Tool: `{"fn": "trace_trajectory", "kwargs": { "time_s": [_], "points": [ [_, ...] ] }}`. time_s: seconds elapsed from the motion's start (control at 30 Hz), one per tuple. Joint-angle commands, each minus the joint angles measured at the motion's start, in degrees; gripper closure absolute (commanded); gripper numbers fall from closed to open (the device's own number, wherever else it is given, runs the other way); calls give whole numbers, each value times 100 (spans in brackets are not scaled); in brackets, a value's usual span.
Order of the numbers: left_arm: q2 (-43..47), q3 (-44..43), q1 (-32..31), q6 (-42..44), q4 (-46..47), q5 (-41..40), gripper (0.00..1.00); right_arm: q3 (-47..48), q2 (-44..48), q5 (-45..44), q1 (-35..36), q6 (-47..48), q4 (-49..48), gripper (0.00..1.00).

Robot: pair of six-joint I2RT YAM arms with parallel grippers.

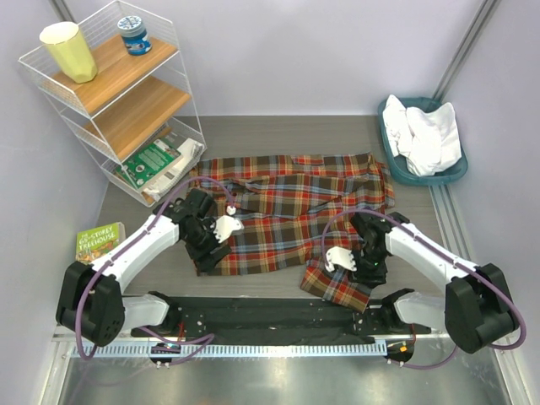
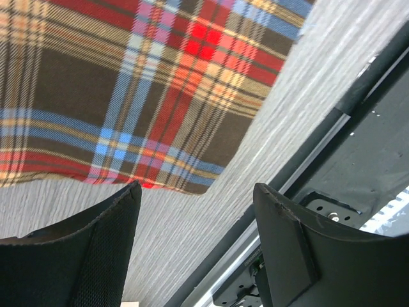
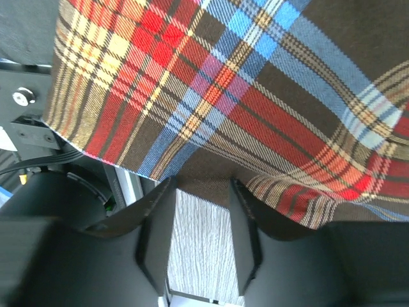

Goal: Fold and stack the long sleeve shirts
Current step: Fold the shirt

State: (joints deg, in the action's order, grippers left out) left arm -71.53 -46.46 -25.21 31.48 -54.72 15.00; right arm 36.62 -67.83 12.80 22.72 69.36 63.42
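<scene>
The plaid long sleeve shirt (image 1: 287, 211) lies spread flat across the middle of the table. The white long sleeve shirt (image 1: 426, 135) is bunched up in the teal basket. My left gripper (image 1: 211, 249) hovers at the plaid shirt's near left corner. In the left wrist view it (image 2: 195, 204) stands open and holds nothing, with the plaid hem (image 2: 160, 128) just beyond its fingertips. My right gripper (image 1: 359, 268) is at the shirt's near right flap. In the right wrist view it (image 3: 201, 185) is partly open, bare table shows between the fingers (image 3: 156, 236), and the plaid edge (image 3: 255, 96) lies at their tips.
A wire shelf (image 1: 126, 93) at the back left carries a yellow cup (image 1: 69, 51), a blue jar (image 1: 134, 34) and a green packet (image 1: 152, 160). A green book (image 1: 99, 240) lies at the left edge. The teal basket (image 1: 456, 173) stands at the back right. A black rail (image 1: 270, 316) runs along the near edge.
</scene>
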Motion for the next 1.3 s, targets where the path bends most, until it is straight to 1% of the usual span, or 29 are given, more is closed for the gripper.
{"fn": "trace_trajectory", "kwargs": {
  "time_s": [0.0, 0.03, 0.1, 0.13, 0.2, 0.23, 0.33, 0.47, 0.57, 0.6, 0.63, 0.7, 0.77, 0.9, 0.97, 1.0, 1.07, 1.1, 1.2, 1.27],
  "points": [
    [-54, 40, 253, 173, 5, 73, 28, -146, -28, -225, 197, 201, -171, 59],
    [-63, 58, 288, 235, -4, 64, 28, -216, -37, -242, 241, 148, -215, 64],
    [-54, 102, 298, 305, -4, 3, 28, -278, -72, -330, 390, 60, -365, 69],
    [-54, 102, 298, 323, 5, -6, 28, -348, -90, -365, 417, -10, -426, 74],
    [-63, 93, 306, 376, -12, -59, 28, -419, -99, -497, 461, -45, -593, 80],
    [-63, 84, 298, 385, -12, -76, 28, -419, -64, -515, 461, -133, -663, 89],
    [-46, 67, 298, 420, -21, -85, 28, -340, 59, -515, 461, -247, -691, 99],
    [-10, 119, 298, 508, -83, -68, 29, -156, 410, -445, 461, -231, -297, 99],
    [7, 111, 289, 560, -100, -85, 28, -111, 551, -453, 461, -116, -23, 99],
    [-2, 111, 289, 569, -92, -77, 28, -120, 552, -497, 461, -64, -22, 85],
    [-28, 93, 297, 569, -74, -85, 27, -198, 552, -602, 461, -55, -66, 73],
    [-72, 58, 298, 569, -65, -85, 27, -269, 447, -655, 461, -72, -303, 56],
    [-116, 40, 298, 560, -57, -77, 27, -296, 298, -682, 470, -81, -478, 51],
    [-142, 84, 298, 560, 5, -77, 27, -366, -176, -708, 575, -89, -699, 50],
    [-160, 119, 298, 578, 14, -59, 27, -471, -283, -778, 637, -116, -883, 54],
    [-151, 137, 289, 578, 14, -42, 27, -507, -327, -822, 663, -142, -962, 65],
    [-90, 198, 289, 674, -12, -24, 27, -568, -397, -849, 707, -221, -1077, 82],
    [-37, 216, 289, 727, -39, -24, 27, -551, -389, -858, 707, -256, -1077, 92],
    [147, 234, 297, 929, -232, -15, 28, -349, -187, -788, 707, -327, -805, 99],
    [174, 172, 289, 1043, -477, 46, 29, -147, -3, -744, 707, -362, -559, 99]
  ]
}}
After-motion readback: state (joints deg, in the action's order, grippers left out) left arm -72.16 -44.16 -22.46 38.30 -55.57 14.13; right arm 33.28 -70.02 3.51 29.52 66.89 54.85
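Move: The right hand hovers just over the right edge of the near sleeve: the spot to pinch is about 1 cm ahead and 2 cm below. The sleeve's near end lies some 5 cm back and 7 cm left; the shirt body's middle is about 20 cm ahead and 24 cm left. From the left hand, that sleeve edge is roughly 47 cm to the right, 3 cm back and 5 cm below. Right hand dips about 2 cm, closes, rises and reopens, then dips forward to pinch the sleeve's right edge. ##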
